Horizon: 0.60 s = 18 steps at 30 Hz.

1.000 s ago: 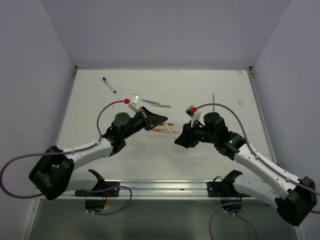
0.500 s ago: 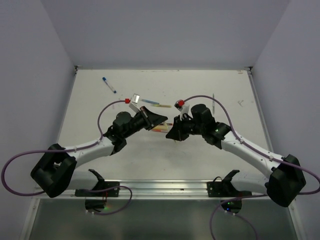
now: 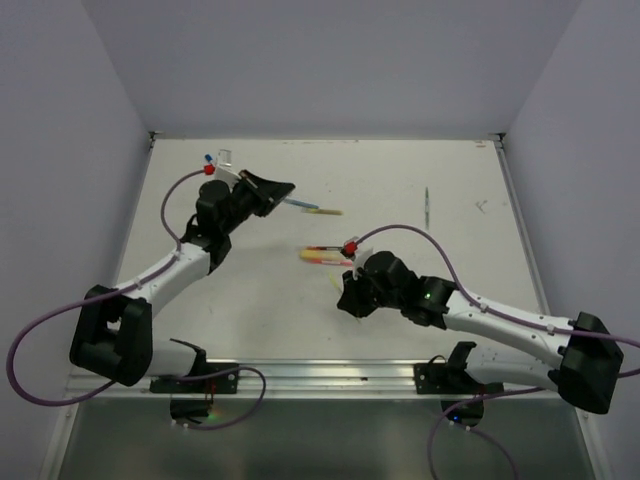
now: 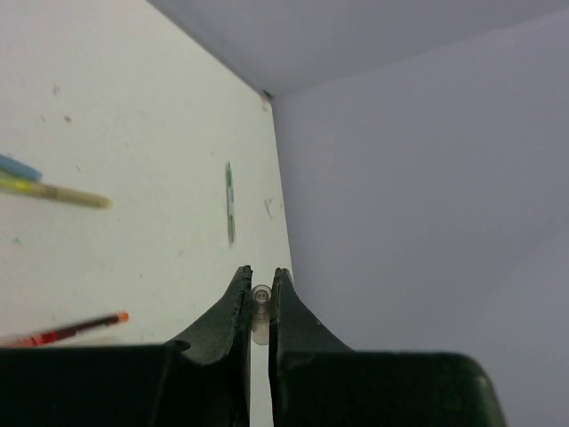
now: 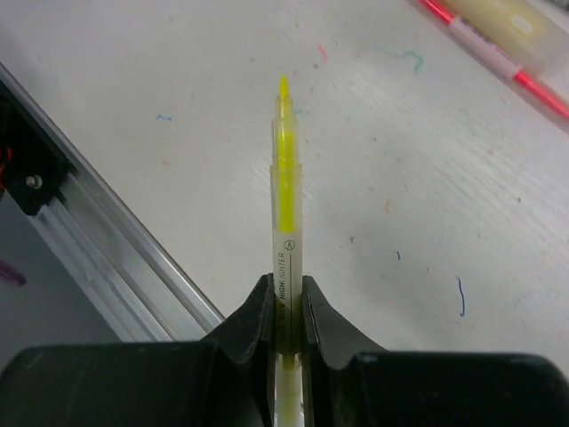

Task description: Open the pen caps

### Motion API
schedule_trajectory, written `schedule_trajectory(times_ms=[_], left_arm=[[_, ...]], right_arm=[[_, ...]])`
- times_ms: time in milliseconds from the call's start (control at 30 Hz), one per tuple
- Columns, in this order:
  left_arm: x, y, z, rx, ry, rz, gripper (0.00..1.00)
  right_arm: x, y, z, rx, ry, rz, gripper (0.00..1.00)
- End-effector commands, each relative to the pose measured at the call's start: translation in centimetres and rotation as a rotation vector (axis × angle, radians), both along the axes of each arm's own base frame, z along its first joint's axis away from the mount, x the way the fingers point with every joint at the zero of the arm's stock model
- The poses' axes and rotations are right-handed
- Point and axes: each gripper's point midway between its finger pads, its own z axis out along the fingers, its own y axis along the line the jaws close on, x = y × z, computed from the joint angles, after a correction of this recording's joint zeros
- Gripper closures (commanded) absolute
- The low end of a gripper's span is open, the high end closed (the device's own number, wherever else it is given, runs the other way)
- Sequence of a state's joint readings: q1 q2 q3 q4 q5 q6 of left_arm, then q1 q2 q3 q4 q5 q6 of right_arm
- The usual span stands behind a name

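A small clear pen cap [image 4: 260,307] sits pinched between the fingertips of my left gripper [image 4: 260,277], which is shut on it above the back left of the table [image 3: 286,187]. My right gripper [image 5: 286,286] is shut on the barrel of a yellow highlighter pen [image 5: 285,187]. The pen's bare yellow tip [image 5: 284,86] points away from the table's near edge. In the top view this gripper [image 3: 343,297] is low over the front middle. The two grippers are far apart.
A blue and a yellow pen [image 3: 312,208] lie behind the middle, red and pale yellow pens [image 3: 325,256] lie just beyond my right gripper, and a grey pen [image 3: 427,206] lies at the back right. A metal rail [image 5: 107,240] runs along the near edge.
The grippers were close together over the middle. My left arm has swung back and left with the cap. My right arm has pulled toward the near edge with the uncapped pen.
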<state>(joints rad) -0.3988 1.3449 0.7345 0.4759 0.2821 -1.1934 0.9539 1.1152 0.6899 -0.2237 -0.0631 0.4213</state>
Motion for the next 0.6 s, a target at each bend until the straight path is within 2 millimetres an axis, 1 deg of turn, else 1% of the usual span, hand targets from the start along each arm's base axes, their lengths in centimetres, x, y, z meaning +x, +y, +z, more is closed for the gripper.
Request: schedule_trajectory(times_ms=[0, 33, 67, 100, 133, 167, 200, 233, 267, 300, 333, 367, 400, 433, 467, 500, 533, 567], left_arm=[[2.7, 3.2, 1.9, 0.003, -0.017, 0.078, 1.0], [2.9, 3.6, 2.4, 0.001, -0.031, 0.086, 1.0], [3.0, 4.1, 2.3, 0.01, -0.03, 0.092, 1.0], [3.1, 4.2, 2.6, 0.059, -0.057, 0.085, 1.0], [3.3, 4.6, 1.9, 0.109, -0.039, 0.091, 1.0], [3.0, 5.0, -0.2, 0.181, 0.032, 0.09, 1.0], [3.2, 5.6, -0.8, 0.263, 0.016, 0.095, 1.0], [2.9, 6.1, -1.7, 0.304, 0.033, 0.101, 1.0], [2.4, 6.7, -3.1, 0.349, 0.069, 0.107, 1.0], [2.2, 7.9, -4.6, 0.415, 0.081, 0.137, 1.0], [1.8, 8.7, -4.9, 0.444, 0.084, 0.16, 1.0], [1.4, 10.0, -6.1, 0.49, 0.123, 0.193, 1.0], [1.1, 10.9, -6.9, 0.535, 0.128, 0.204, 1.0], [0.9, 11.6, -7.1, 0.558, 0.133, 0.225, 1.0], [0.5, 12.6, -7.9, 0.592, 0.175, 0.246, 1.0], [0.6, 13.8, -8.2, 0.637, 0.183, 0.287, 1.0], [0.5, 14.4, -8.2, 0.658, 0.187, 0.307, 1.0], [0.1, 15.1, -9.0, 0.692, 0.222, 0.324, 1.0]], right_arm=[[-0.4, -2.3, -0.7, -0.035, 0.004, -0.097, 1.0], [-0.1, -2.8, -0.6, -0.049, -0.016, -0.121, 1.0], [0.2, -3.4, 0.2, -0.044, -0.044, -0.143, 1.0], [0.3, -4.1, 0.2, -0.067, -0.047, -0.164, 1.0], [1.0, -4.3, 1.5, -0.06, -0.078, -0.194, 1.0], [2.1, -5.0, 2.0, -0.093, -0.123, -0.239, 1.0], [2.9, -5.9, 2.2, -0.136, -0.13, -0.279, 1.0], [4.2, -6.0, 3.9, -0.128, -0.154, -0.32, 1.0], [5.1, -6.2, 4.4, -0.144, -0.159, -0.326, 1.0], [7.3, -7.7, 3.4, -0.195, -0.124, -0.398, 1.0], [9.0, -8.0, 4.7, -0.178, -0.132, -0.434, 1.0], [10.4, -8.8, 4.5, -0.199, -0.122, -0.459, 1.0], [12.9, -10.6, 3.9, -0.215, -0.102, -0.539, 1.0], [14.6, -11.2, 4.4, -0.206, -0.105, -0.575, 1.0], [15.9, -12.0, 4.4, -0.214, -0.105, -0.607, 1.0], [18.0, -13.8, 3.1, -0.261, -0.09, -0.669, 1.0], [19.7, -14.3, 4.2, -0.262, -0.113, -0.701, 1.0], [20.7, -15.2, 4.0, -0.298, -0.125, -0.72, 1.0]])
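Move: The right hand holds the uncapped highlighter. The green pen, beside whose patch of bare table it seems headed, lies some 31 cm ahead and 28 to its right, 12 below; the thick yellow marker is about 16 ahead and 7 left, the red pen 14 ahead and 5 left. The left hand holds the clear cap; an earlier loose cap lies roughly 11 cm ahead, 24 left and 23 below it, the light blue pen 13 straight ahead. Both grips stay shut, the right on the yellow highlighter and the left on its clear cap, as the hands draw apart. The right dips slightly back, then sweeps forward about 17 cm and right 13 towards the green pen, rising a little and turning clockwise some 35 degrees. The left goes left about 11 cm, first edging forward and up, then sinking as its fingers tip downward. ##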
